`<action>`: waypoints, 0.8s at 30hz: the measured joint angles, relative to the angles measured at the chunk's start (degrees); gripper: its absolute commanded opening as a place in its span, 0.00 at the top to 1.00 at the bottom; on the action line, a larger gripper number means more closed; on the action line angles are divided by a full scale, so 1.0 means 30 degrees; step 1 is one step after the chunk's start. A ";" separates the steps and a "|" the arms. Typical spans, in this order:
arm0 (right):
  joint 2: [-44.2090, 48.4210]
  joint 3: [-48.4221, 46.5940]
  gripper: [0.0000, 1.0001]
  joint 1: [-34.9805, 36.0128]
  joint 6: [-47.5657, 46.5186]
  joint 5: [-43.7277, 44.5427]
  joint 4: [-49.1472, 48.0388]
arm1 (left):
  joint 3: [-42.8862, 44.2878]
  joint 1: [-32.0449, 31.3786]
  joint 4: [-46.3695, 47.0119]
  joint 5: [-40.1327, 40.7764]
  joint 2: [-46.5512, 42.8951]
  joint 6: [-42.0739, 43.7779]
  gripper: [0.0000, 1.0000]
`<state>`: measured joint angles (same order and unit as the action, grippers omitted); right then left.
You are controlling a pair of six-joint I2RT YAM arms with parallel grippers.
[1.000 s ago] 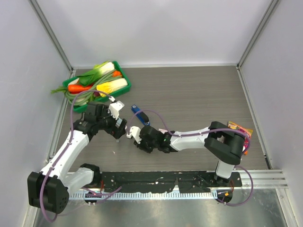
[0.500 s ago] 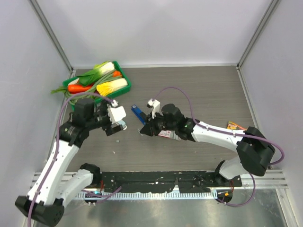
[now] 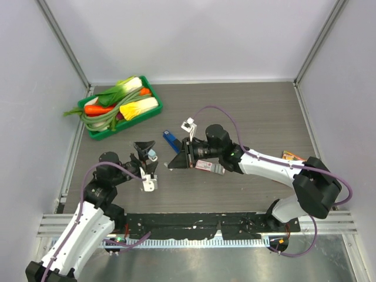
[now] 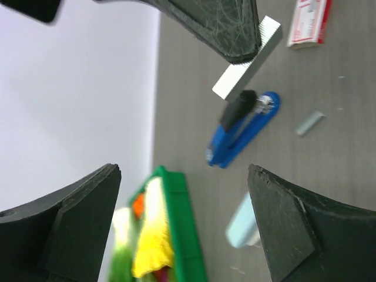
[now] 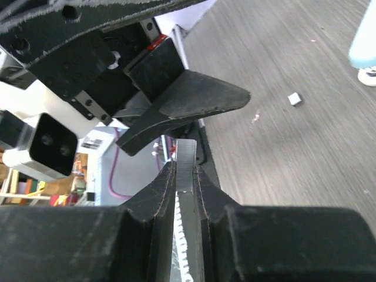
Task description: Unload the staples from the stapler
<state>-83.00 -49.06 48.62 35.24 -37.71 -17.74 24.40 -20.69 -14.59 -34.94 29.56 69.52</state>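
My right gripper (image 5: 185, 170) is shut on the staples (image 5: 185, 157), a short silvery-grey strip that stands up between its fingertips. In the left wrist view the strip (image 4: 247, 59) hangs above the table under one right finger (image 4: 211, 23). In the top view the right gripper (image 3: 175, 163) sits just in front of the blue stapler (image 3: 171, 141), which also shows in the left wrist view (image 4: 244, 129). My left gripper (image 4: 183, 173) is open and empty, close to the left of the right gripper (image 3: 145, 154). A light blue stapler (image 3: 153, 156) lies by it.
A green tray (image 3: 94, 130) of toy vegetables stands at the back left. A red, white and grey packet (image 3: 205, 165) lies under my right arm. A small grey strip (image 4: 309, 123) lies near the blue stapler. A colourful snack packet (image 3: 296, 158) lies at the right.
My left arm has risen a little and its gripper has turned to face the back. My right gripper has turned and shifted slightly left, still by the blue stapler.
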 measured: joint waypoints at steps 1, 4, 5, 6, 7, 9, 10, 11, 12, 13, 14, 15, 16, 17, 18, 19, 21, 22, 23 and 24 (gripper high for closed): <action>-0.0015 0.0015 0.99 -0.0022 0.0379 -0.0277 -0.0299 | -0.0124 0.0000 0.0546 -0.0204 -0.0102 0.0226 0.10; -0.0248 0.0080 0.99 -0.0160 0.1421 -0.1013 -0.1581 | -0.0663 -0.0015 0.2463 -0.1100 -0.0627 0.1494 0.14; -0.0379 0.0087 0.99 -0.0211 0.1778 -0.1209 -0.1916 | -0.0867 -0.0015 0.2907 -0.1413 -0.0860 0.1902 0.15; -0.0510 0.0095 0.99 -0.0262 0.2047 -0.1355 -0.2229 | -0.0998 -0.0015 0.3111 -0.1632 -0.1049 0.2237 0.17; -0.0641 0.0124 0.99 -0.0313 0.2361 -0.1479 -0.2543 | -0.1144 -0.0015 0.3381 -0.1945 -0.1319 0.2594 0.18; -0.0845 0.0189 0.99 -0.0401 0.2885 -0.1654 -0.3045 | -0.1253 -0.0029 0.3694 -0.2484 -0.1734 0.3235 0.23; -0.0940 0.0255 0.99 -0.0415 0.3220 -0.1741 -0.3453 | -0.1275 -0.0036 0.3716 -0.2805 -0.1938 0.3723 0.25; -0.0976 0.0277 0.99 -0.0437 0.3475 -0.1800 -0.3730 | -0.1290 -0.0036 0.3716 -0.2980 -0.2047 0.3985 0.27; -0.1056 0.0299 0.99 -0.0488 0.3810 -0.1902 -0.4065 | -0.1304 -0.0036 0.3701 -0.3140 -0.2171 0.4248 0.29; -0.1107 0.0306 0.99 -0.0510 0.4073 -0.2011 -0.4422 | -0.1348 -0.0066 0.3672 -0.3402 -0.2339 0.4670 0.30; -0.1180 0.0306 0.99 -0.0532 0.4357 -0.2106 -0.4743 | -0.1370 -0.0066 0.3636 -0.3555 -0.2441 0.4954 0.31; -0.1224 0.0306 0.99 -0.0532 0.4575 -0.2186 -0.5013 | -0.1370 -0.0066 0.3526 -0.3759 -0.2565 0.5282 0.33; -0.1297 0.0313 0.99 -0.0539 0.4867 -0.2280 -0.5348 | -0.1370 -0.0066 0.3359 -0.3934 -0.2681 0.5625 0.33; -0.1392 0.0335 0.99 -0.0539 0.5100 -0.2390 -0.5807 | -0.1377 -0.0066 0.3177 -0.4102 -0.2798 0.6025 0.33; -0.1486 0.0364 0.99 -0.0539 0.5413 -0.2484 -0.6200 | -0.1384 -0.0066 0.3002 -0.4233 -0.2892 0.6368 0.33; -0.1632 0.0401 0.99 -0.0546 0.5829 -0.2623 -0.6732 | -0.1406 -0.0066 0.2820 -0.4342 -0.3002 0.6652 0.33; -0.1945 0.0466 0.99 -0.0561 0.6441 -0.2863 -0.7635 | -0.1508 -0.0066 0.2616 -0.4466 -0.3147 0.7074 0.33; -0.2106 0.0510 0.99 -0.0576 0.6798 -0.2987 -0.8051 | -0.1559 -0.0066 0.2470 -0.4554 -0.3177 0.7271 0.34; -0.2273 0.0605 0.99 -0.0583 0.7118 -0.3126 -0.8524 | -0.1603 -0.0066 0.2397 -0.4575 -0.3177 0.7424 0.35; -0.2375 0.0663 0.99 -0.0590 0.7373 -0.3206 -0.8772 | -0.1632 -0.0066 0.2310 -0.4590 -0.3177 0.7570 0.37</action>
<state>-90.13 -47.07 46.85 57.36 -47.33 -44.05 19.51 -20.88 -7.66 -48.71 20.03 92.23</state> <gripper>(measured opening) 0.201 0.666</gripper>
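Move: The right gripper's staple strip sits about 6 cm to the right of the left hand, 5 cm nearer the base and about 1 cm higher; the left gripper's open mouth mirrors that from the right hand. From the left hand, some 17 cm lower, the blue stapler lies 11 cm ahead and 8 cm right, the light-blue stapler 8 cm ahead and 3 cm left, and a loose staple strip 1 cm ahead and 8 cm right. Bring the left gripper up, back and somewhat right, about 6 cm in all, towards the staple strip, tipping its fingers up and swinging them clockwise some 35 degrees, and narrow its wide-open jaws by about a third without shutting them. With the right gripper keep the strip pinched, raising it 3 to 4 cm and easing it slightly left to meet the left jaws, fingertips tilting upward. ##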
